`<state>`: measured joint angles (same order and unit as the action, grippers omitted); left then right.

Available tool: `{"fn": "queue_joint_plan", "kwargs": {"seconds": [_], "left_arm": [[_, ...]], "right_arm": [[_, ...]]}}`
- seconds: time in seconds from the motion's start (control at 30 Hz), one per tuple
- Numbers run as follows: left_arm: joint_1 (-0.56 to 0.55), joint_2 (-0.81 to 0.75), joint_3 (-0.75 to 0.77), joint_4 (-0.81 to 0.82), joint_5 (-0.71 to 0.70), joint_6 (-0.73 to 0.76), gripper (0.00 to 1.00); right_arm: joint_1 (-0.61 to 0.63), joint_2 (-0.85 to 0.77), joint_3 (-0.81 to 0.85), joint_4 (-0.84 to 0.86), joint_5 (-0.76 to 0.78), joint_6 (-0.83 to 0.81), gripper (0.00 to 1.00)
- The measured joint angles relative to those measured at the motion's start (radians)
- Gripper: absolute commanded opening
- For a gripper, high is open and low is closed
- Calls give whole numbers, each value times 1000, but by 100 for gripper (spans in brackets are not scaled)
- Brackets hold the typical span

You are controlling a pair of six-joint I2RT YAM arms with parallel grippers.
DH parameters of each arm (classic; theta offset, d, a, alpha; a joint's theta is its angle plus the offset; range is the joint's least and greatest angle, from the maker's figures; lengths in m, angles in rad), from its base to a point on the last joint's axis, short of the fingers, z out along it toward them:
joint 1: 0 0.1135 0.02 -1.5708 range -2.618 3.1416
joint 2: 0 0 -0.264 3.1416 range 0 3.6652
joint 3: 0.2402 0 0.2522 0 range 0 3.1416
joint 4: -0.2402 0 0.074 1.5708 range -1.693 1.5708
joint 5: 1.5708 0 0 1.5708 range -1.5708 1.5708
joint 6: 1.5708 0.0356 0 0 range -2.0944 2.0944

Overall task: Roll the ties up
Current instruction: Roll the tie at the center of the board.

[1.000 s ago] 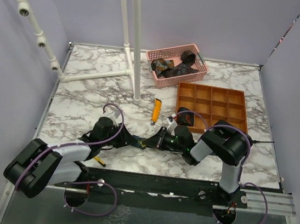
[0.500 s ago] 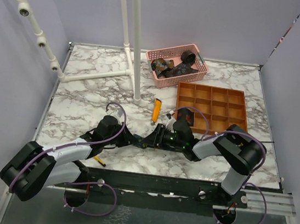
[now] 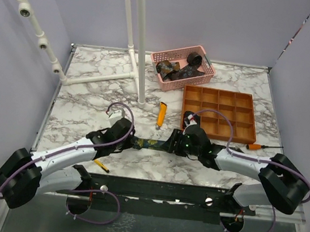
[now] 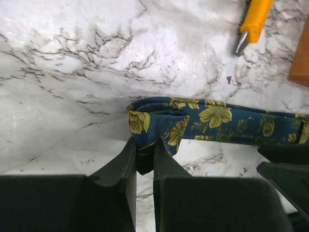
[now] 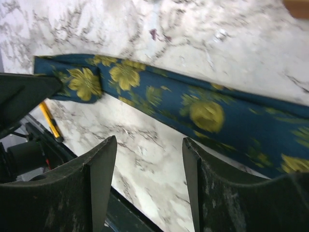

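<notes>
A navy tie with yellow-green flowers (image 3: 150, 144) lies stretched flat on the marble between my two grippers. My left gripper (image 4: 145, 155) is shut on its folded left end (image 4: 153, 123); in the top view this gripper (image 3: 131, 142) sits at the strip's left tip. My right gripper (image 5: 149, 142) stands open just above the table beside the tie (image 5: 193, 108), with only bare marble between its fingers; in the top view the right gripper (image 3: 169, 144) is at the strip's right end. More dark ties (image 3: 179, 69) lie in the pink basket (image 3: 206, 76) at the back.
An orange compartment tray (image 3: 243, 129) sits behind the right arm. An orange-yellow utility knife (image 3: 161, 114) lies just behind the tie, also in the left wrist view as the knife (image 4: 256, 19). A white pipe frame (image 3: 141, 62) stands back left. A small yellow stick (image 3: 101, 166) lies near the front edge.
My right gripper has opened and let go of the tie. My left gripper has closed on the tie's folded end. Both arms have stretched out over the table.
</notes>
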<state>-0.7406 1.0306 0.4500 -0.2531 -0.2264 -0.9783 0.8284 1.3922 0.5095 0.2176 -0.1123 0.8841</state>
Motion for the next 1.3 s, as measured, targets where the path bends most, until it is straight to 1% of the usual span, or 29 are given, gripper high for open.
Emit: {"fn": "queue_joint_plan", "kwargs": {"seconds": [0.13,0.27,0.53,0.67,0.9,1.1,1.3], "left_arm": [[-82,72,106,-153,-143,-48,0],[-168,213,247,-311,-277,-108,0],[-304,493,492,-593,-477,-241,0],[-351,634,622,-734,-544,-304,0],[-416,876,884,-958,-641,-391,0],[-453,1017,1016,-1050,-687,-396,0],[-464,1076,1085,-1091,-696,-370,0]], "right_arm": [[0,-65,-54,-48,24,-11,60],[-1,-100,-109,-50,26,-9,60],[-1,-204,-190,-49,23,-5,59],[-1,-282,-236,-72,22,6,58],[-1,-444,-299,-171,23,38,58],[-1,-560,-321,-280,33,66,58],[-6,-665,-348,-358,70,118,58]]}}
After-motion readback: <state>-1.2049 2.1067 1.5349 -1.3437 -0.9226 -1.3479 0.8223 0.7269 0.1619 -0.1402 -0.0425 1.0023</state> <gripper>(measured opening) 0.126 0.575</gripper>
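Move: The left hand keeps the tie's folded end pinched. The flat stretch still to be rolled begins beside it, its middle about 6 cm to the right, level and some 3 cm lower; it lies 7 cm left of the open right hand. From the left hand, the orange cutter is 12 cm ahead and 9 cm right, the dark rolled tie 11 ahead and 20 right, and the yellow knife 10 back and 11 left, all slightly below. Keeping its pinch on the folded end, the left hand rolls it over by about 60 degrees, left side rising, nearly on the spot at first, then carries it some 7 cm right along the tie. The open right hand backs out of the way, sinking about 2 cm early on as it slides 9 cm right and 7 cm back towards the near edge. ##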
